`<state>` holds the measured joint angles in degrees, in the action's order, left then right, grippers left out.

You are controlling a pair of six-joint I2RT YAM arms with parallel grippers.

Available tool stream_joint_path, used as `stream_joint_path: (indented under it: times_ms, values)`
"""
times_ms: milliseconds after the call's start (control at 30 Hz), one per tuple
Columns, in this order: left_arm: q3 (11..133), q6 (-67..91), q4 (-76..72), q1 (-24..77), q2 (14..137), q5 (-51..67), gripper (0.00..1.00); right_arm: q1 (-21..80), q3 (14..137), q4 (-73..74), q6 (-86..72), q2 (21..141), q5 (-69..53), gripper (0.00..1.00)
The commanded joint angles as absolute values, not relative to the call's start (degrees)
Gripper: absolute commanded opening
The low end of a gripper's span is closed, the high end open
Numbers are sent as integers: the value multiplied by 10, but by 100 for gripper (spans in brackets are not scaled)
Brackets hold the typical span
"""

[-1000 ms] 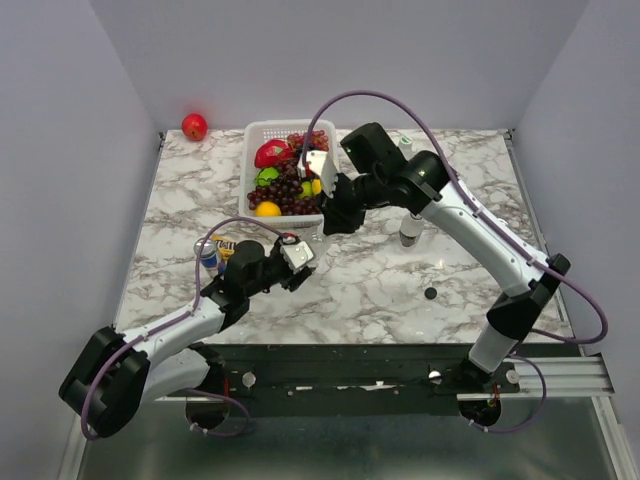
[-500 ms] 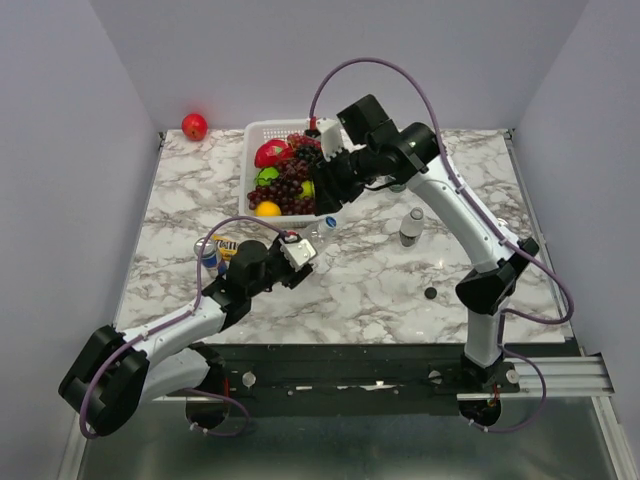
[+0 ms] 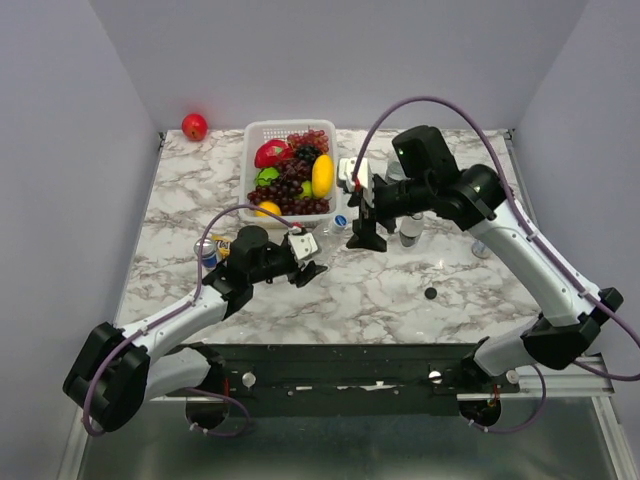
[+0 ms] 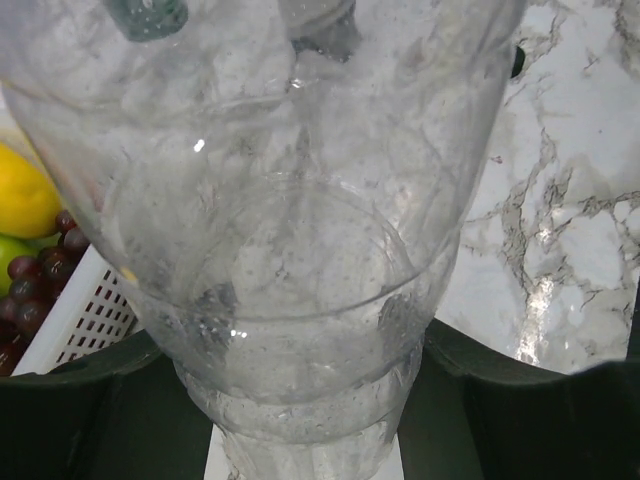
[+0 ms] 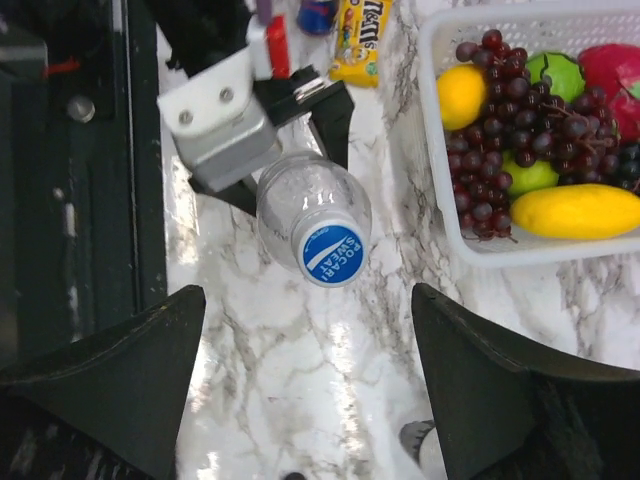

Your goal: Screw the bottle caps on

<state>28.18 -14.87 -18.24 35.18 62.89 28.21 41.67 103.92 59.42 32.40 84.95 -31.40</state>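
A clear plastic bottle (image 4: 300, 260) is tilted above the marble table, and my left gripper (image 4: 310, 410) is shut on its lower body. A blue bottle cap (image 5: 331, 250) sits on its neck, seen too in the top view (image 3: 340, 222). My right gripper (image 5: 308, 330) stands open just off that cap, touching nothing; in the top view it hangs right of the cap (image 3: 365, 238). A black bottle cap (image 3: 430, 293) lies loose on the table to the right. The white-green cap is out of view.
A white basket (image 3: 250, 135) of fruit stands at the back, with its corner close to the bottle (image 5: 440, 25). A second small bottle (image 3: 410, 232) stands behind my right arm. A drink can (image 3: 208, 252) and a candy pack (image 5: 362, 30) lie at the left. A red apple (image 3: 194, 126) sits far back left.
My right gripper has opened, let go of the blue cap and drawn back to the right. The cap stays on the bottle. The left gripper keeps its hold, shifted slightly.
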Motion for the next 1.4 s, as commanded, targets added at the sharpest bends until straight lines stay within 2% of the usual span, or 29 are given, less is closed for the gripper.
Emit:
stream_joint_path:
  times_ms: [0,367,567,933,1200,1367]
  values:
    - [308,-165,-139,346,632,362,0,421,937,472,496,797,-350,93]
    - [330,-181,-120,346,650,391,0,445,933,500,592,803,-395,95]
    - [335,-115,-158,341,657,384,0,446,973,613,686,834,-376,94]
    - [338,-34,-214,306,660,387,0,446,912,586,628,804,-313,92]
    - [324,-4,-244,285,648,362,0,446,908,642,560,791,-243,91]
    - [338,-37,-216,279,653,375,0,441,864,650,511,766,-213,84]
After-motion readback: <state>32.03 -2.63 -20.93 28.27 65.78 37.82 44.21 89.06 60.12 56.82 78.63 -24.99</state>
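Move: The capped bottle, already in the left hand's grip, has its middle about 2 cm ahead, 2 cm right and 3 cm above that hand. From the empty, wide-open right hand it lies level ahead, some 6 cm left and 12 cm below. The small labelled bottle stands about 13 cm ahead and 15 cm right of the right hand, 27 cm down; the black cap is 2 cm ahead, 19 cm right, 33 cm down. Open right hand sinks about 6 cm, easing 3 cm right; left hand keeps the bottle, raising it some 3 cm. ##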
